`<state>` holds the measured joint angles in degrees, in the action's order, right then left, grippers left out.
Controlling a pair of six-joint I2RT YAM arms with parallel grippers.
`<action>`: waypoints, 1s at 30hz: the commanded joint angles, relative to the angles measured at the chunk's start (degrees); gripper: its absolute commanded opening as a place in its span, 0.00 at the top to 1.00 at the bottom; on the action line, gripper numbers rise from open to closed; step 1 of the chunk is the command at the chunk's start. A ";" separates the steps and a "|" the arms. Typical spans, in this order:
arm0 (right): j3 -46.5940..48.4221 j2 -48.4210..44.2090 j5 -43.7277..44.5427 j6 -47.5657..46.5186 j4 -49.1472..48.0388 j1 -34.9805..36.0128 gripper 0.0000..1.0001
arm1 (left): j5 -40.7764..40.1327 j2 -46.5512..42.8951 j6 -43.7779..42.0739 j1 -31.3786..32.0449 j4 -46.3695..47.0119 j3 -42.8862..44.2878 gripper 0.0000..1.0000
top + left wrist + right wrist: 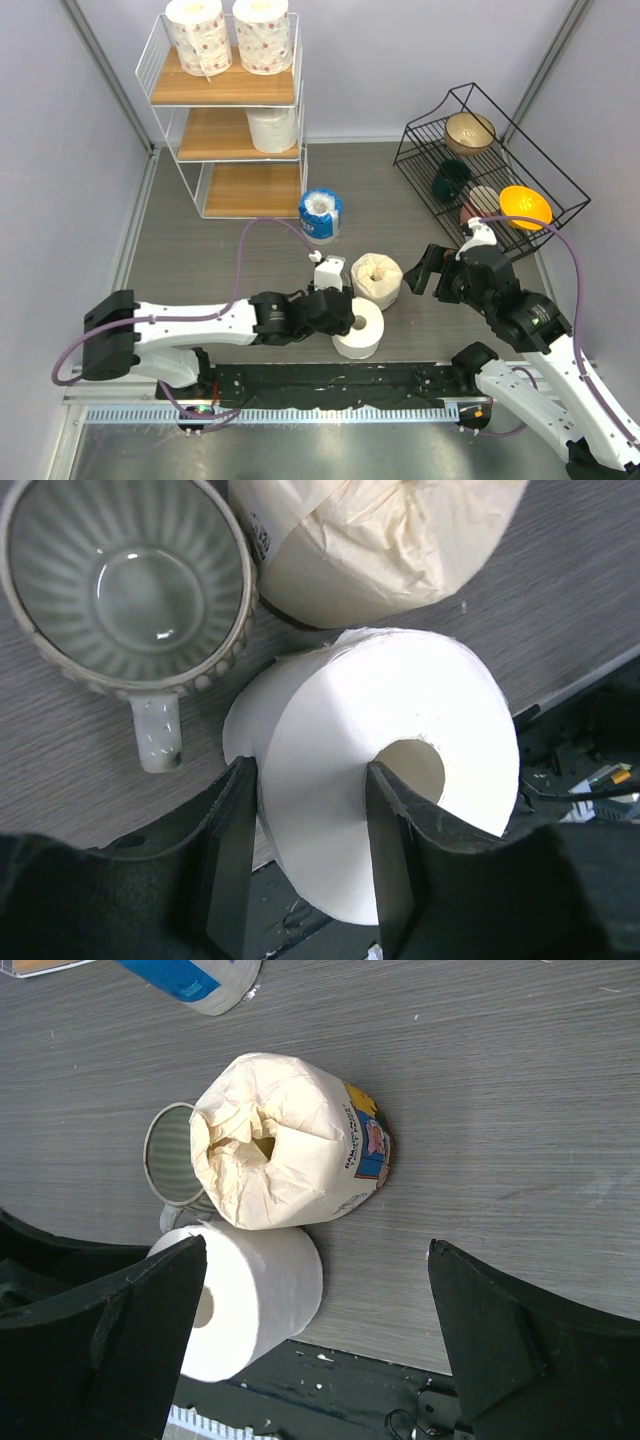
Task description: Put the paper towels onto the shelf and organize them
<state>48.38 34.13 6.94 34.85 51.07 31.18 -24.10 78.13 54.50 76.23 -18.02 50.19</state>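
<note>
The white wire shelf (232, 190) stands at the back left. Two red-dotted paper towels (198, 32) (265, 32) sit on its top board and a plain white one (272, 128) on the middle board. On the table stand a blue-wrapped roll (320, 214), a cream ragged roll (377, 280) (370, 540) (285, 1140) and a plain white roll (358, 328) (400, 730) (255, 1300). My left gripper (345, 318) (312, 850) is shut on the white roll's wall, one finger outside and one at the core. My right gripper (428, 272) (315, 1250) hangs open, to the right of the cream roll.
A ceramic mug (330, 271) (125, 580) (170, 1155) stands close against the cream and white rolls. A black wire rack (437, 107) with bowls fills the back right. The white roll sits at the table's near edge by the black base rail (330, 385).
</note>
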 commanded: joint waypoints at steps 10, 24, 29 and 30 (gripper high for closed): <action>2.77 0.94 0.36 0.22 -1.23 0.29 0.02 | -18.61 -25.99 -8.44 -4.93 -14.14 11.59 0.71; 3.82 0.33 0.18 0.74 -0.80 0.20 0.02 | -3.69 -22.50 -24.26 -44.04 -8.79 24.41 0.71; 4.79 0.50 0.36 0.57 -0.01 0.29 0.02 | 2.99 -17.58 -24.88 -56.51 -6.86 28.29 0.71; 5.14 0.50 0.53 0.48 0.26 0.29 0.02 | 5.44 -16.61 -24.71 -58.19 -6.16 28.47 0.71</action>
<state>50.28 34.85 6.94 34.89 51.42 31.18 -26.20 60.51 31.75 24.27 -31.81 74.39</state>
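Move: The left hand already holds a plain white roll by its wall. The free left half of the shelf's middle tier lies about 37 cm ahead, 31 cm to its left and 14 cm up; a standing roll is on that tier, 13 cm right of this spot. The mug is roughly 9 cm ahead and 4 cm left; the wrapped roll 11 cm ahead, 8 cm right. From the right hand the free spot is some 31 cm ahead and 44 cm left. Keeping the white roll's wall pinched, one finger in the core and one outside, the left hand raises it steeply, then sweeps left and forward towards the shelf's middle tier. It ends about 25 cm higher, 25 cm left and 20 cm forward, the wrist turning some 40 degrees counter-clockwise while the fingers tip up towards level. ##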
